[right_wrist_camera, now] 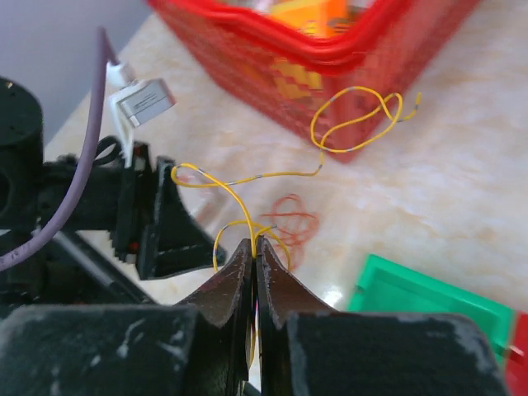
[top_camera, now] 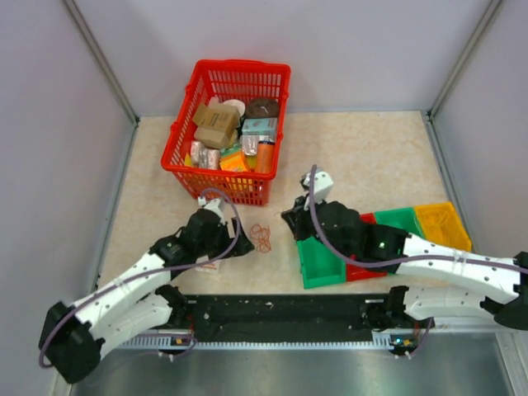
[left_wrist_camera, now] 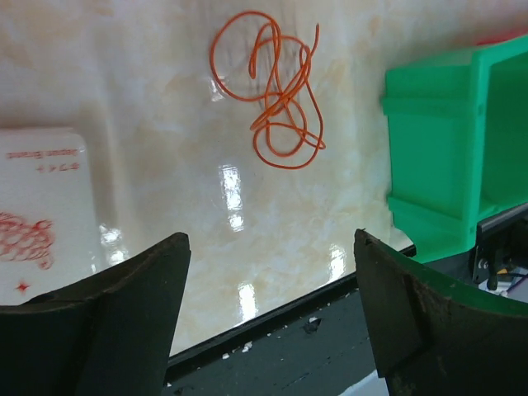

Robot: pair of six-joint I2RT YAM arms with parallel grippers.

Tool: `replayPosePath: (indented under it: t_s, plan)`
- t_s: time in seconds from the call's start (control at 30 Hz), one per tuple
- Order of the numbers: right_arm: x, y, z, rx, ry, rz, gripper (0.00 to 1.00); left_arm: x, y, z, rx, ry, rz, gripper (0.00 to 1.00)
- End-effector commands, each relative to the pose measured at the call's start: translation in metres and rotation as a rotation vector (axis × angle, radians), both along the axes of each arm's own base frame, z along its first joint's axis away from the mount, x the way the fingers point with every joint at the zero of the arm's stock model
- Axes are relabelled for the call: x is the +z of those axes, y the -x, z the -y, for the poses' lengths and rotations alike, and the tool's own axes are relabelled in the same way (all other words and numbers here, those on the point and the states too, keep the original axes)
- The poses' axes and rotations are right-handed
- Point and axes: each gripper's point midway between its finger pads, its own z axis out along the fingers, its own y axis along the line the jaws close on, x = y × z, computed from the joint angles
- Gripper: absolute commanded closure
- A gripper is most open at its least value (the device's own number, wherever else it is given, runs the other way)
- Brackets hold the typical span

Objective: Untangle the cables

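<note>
The cables are apart. An orange tangle (top_camera: 261,238) (left_wrist_camera: 276,91) (right_wrist_camera: 289,223) lies flat on the beige table between the two arms. A thin yellow cable (right_wrist_camera: 355,124) hangs in loops in the air, with my right gripper (right_wrist_camera: 255,243) (top_camera: 293,219) shut on it high up and to the right of the orange tangle. In the top view the yellow one is too thin to make out. My left gripper (left_wrist_camera: 271,239) (top_camera: 239,247) stands open and empty, low over the table's near edge, a short way left of the orange tangle.
A red basket (top_camera: 177,157) (right_wrist_camera: 330,49) full of groceries stands behind the tangle. A green bin (top_camera: 318,260) (left_wrist_camera: 445,148) sits close on the right, with red (top_camera: 363,268), green (top_camera: 400,219) and yellow (top_camera: 441,223) bins beyond. A small white box with red print (left_wrist_camera: 41,206) lies beside the left gripper.
</note>
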Motion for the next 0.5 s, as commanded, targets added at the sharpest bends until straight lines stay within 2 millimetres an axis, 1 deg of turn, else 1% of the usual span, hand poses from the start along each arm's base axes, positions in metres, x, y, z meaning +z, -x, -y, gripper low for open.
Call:
replayPosePath:
  t_s: [0.0,0.03,0.1,0.13,0.27,0.3,0.37,0.4,0.47]
  plan:
    - [0.027,-0.03,0.091,-0.31,0.025,0.023,1.0,0.013,-0.011,0.04,-0.16,0.061,-0.005,0.15]
    - [0.031,-0.036,0.115,-0.391,0.008,0.018,1.0,0.008,-0.014,0.041,-0.163,0.043,-0.017,0.15]
    - [0.026,-0.046,0.164,-0.543,0.002,-0.022,1.0,0.002,-0.021,0.042,-0.168,0.006,-0.025,0.14]
    - [0.02,-0.049,0.189,-0.61,0.011,-0.049,1.0,-0.001,-0.024,0.043,-0.17,-0.013,-0.029,0.14]
    - [0.0,-0.042,0.268,-0.853,0.042,-0.152,1.0,-0.014,-0.04,0.044,-0.166,-0.098,-0.045,0.14]
    - [-0.002,-0.04,0.287,-0.928,0.055,-0.172,1.0,-0.019,-0.043,0.045,-0.17,-0.117,-0.053,0.16]
    - [-0.011,-0.035,0.32,-1.065,0.095,-0.227,1.0,-0.026,-0.046,0.051,-0.185,-0.131,-0.072,0.18]
    - [-0.015,-0.034,0.331,-1.109,0.096,-0.264,1.0,-0.032,-0.046,0.054,-0.196,-0.14,-0.083,0.19]
    - [-0.022,-0.032,0.347,-1.172,0.081,-0.326,1.0,-0.041,-0.046,0.06,-0.206,-0.161,-0.099,0.2]
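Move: Off to the right hand's right, about 48 cm away and 10 cm farther out, is the yellow tray for the yellow cable it holds, some 22 cm lower. The second green tray lies 37 cm right and 8 cm out from that hand, the red tray 24 cm right and 4 cm out. From the left hand, the orange cable is about 6 cm ahead, 5 cm right and 8 cm below; the white packet is 12 cm left, 2 cm back. Swinging fast to the right at nearly constant height, the right hand carries the yellow cable, still pinched in shut fingers, some 32 cm across towards the yellow tray while turning about 60 degrees clockwise. The left hand, fingers staying wide open, sinks about 4 cm and shifts right, then also forward, closing in on the orange cable. ##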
